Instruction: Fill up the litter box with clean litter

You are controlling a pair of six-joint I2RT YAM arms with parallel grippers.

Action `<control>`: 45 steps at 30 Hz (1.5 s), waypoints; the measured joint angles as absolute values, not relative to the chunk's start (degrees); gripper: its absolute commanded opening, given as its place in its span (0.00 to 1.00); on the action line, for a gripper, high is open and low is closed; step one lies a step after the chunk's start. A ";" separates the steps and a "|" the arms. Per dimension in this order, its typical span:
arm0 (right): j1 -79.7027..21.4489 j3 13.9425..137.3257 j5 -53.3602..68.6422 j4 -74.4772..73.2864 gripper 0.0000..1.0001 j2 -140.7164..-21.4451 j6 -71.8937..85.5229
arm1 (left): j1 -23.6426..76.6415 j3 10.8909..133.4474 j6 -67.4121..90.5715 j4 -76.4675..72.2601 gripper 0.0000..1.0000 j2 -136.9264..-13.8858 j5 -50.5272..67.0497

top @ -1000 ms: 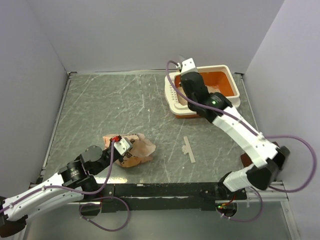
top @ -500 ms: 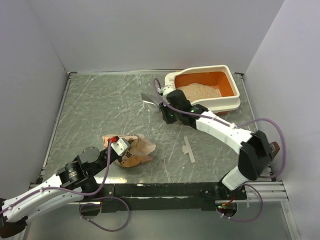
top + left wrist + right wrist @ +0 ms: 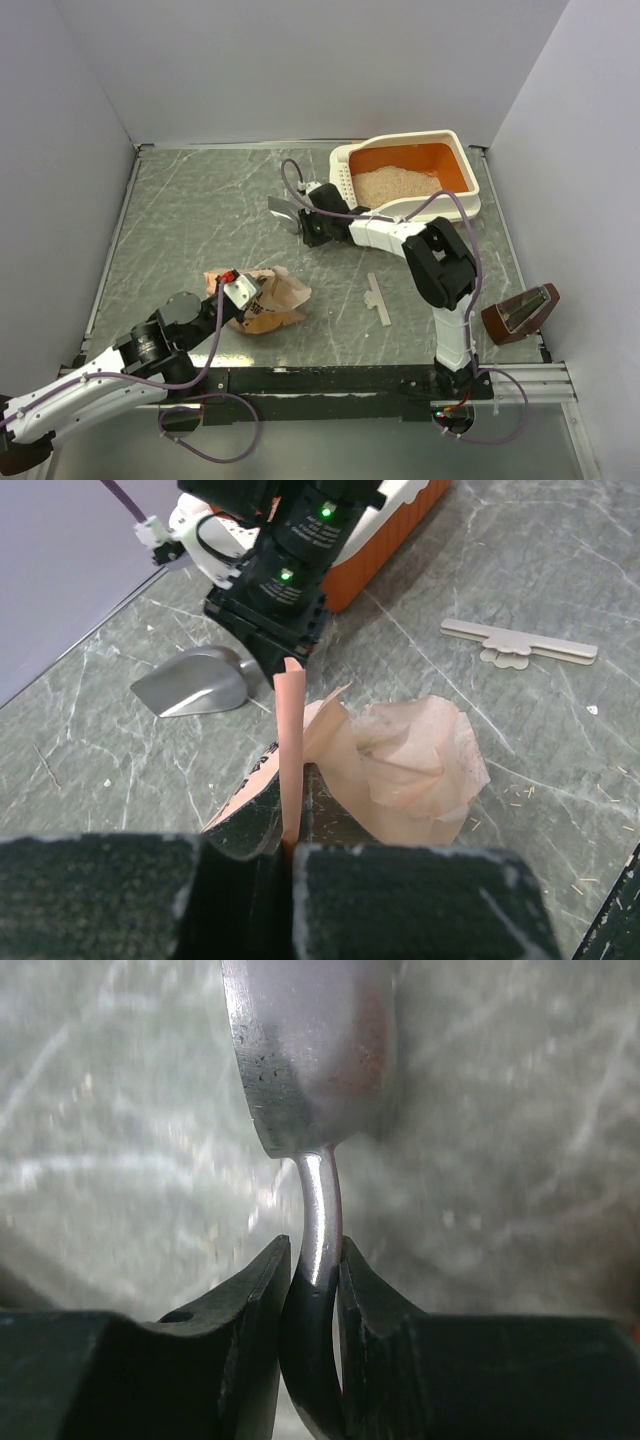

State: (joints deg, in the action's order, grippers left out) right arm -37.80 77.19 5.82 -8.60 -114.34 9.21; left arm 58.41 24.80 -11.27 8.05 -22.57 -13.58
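The litter box (image 3: 471,172), cream rim and orange basin, stands at the back right with a heap of clean litter (image 3: 395,185) inside. Just left of it, low over the table, my right gripper (image 3: 302,220) is shut on the handle of a grey metal scoop (image 3: 281,208). In the right wrist view the scoop's bowl (image 3: 310,1050) points away from the right gripper (image 3: 315,1265) and looks empty. My left gripper (image 3: 243,293) is shut on the upright edge of the crumpled tan-orange bag (image 3: 280,300). The left wrist view shows the bag (image 3: 410,760) pinched in the left gripper (image 3: 290,835).
A pale flat strip (image 3: 377,298) lies on the table between the bag and the right arm's base. A brown object with a shiny face (image 3: 518,312) sits at the table's right edge. Grey walls close in the left, back and right sides.
My right arm has swung with the scoop from over the litter box leftwards and down to the table beside it. The left arm and the bag have stayed put.
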 measured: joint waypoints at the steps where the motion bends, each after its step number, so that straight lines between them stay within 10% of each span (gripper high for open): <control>1: -37.74 77.93 5.89 -8.10 0.29 -114.98 9.45 | 58.43 24.95 -11.29 8.05 0.01 -22.81 -13.69; 7: -37.45 82.52 4.97 -8.14 0.71 -117.30 9.58 | 58.43 26.72 -11.33 9.17 0.01 -25.02 -14.57; 10: -36.84 82.56 4.93 -8.12 0.78 -117.14 8.97 | 58.43 28.71 -11.44 11.00 0.01 -25.74 -15.05; 28: -35.38 52.75 16.34 2.92 0.80 -72.42 0.69 | 58.41 40.49 -13.69 26.52 0.01 -27.64 -18.46; 45: -35.31 49.32 59.75 4.93 0.80 -75.35 -10.22 | 58.41 49.84 -13.80 42.61 0.01 -27.38 -16.88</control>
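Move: The right hand holds the scoop's handle low over bare table; the spot where the scoop is laid is about 4 cm ahead and 4 cm below. From that hand the litter box stands some 24 cm right and 10 cm ahead, the litter bag about 17 cm back and 9 cm left, the bag clip 15 cm back and 17 cm right. The left hand already pinches the bag's top edge; the bag's middle hangs about 3 cm back, 3 cm right and 11 cm below it. The right fingers let go of the scoop's handle on the table after easing some 3 cm forward, and open wide; the empty hand then rises and draws back some 20 cm towards the bag, turning about 50 degrees counter-clockwise to face it. Meanwhile the left hand keeps its pinch on the bag's edge, pulling it about 5 cm left and nearly as far up, rolling its left side up. ##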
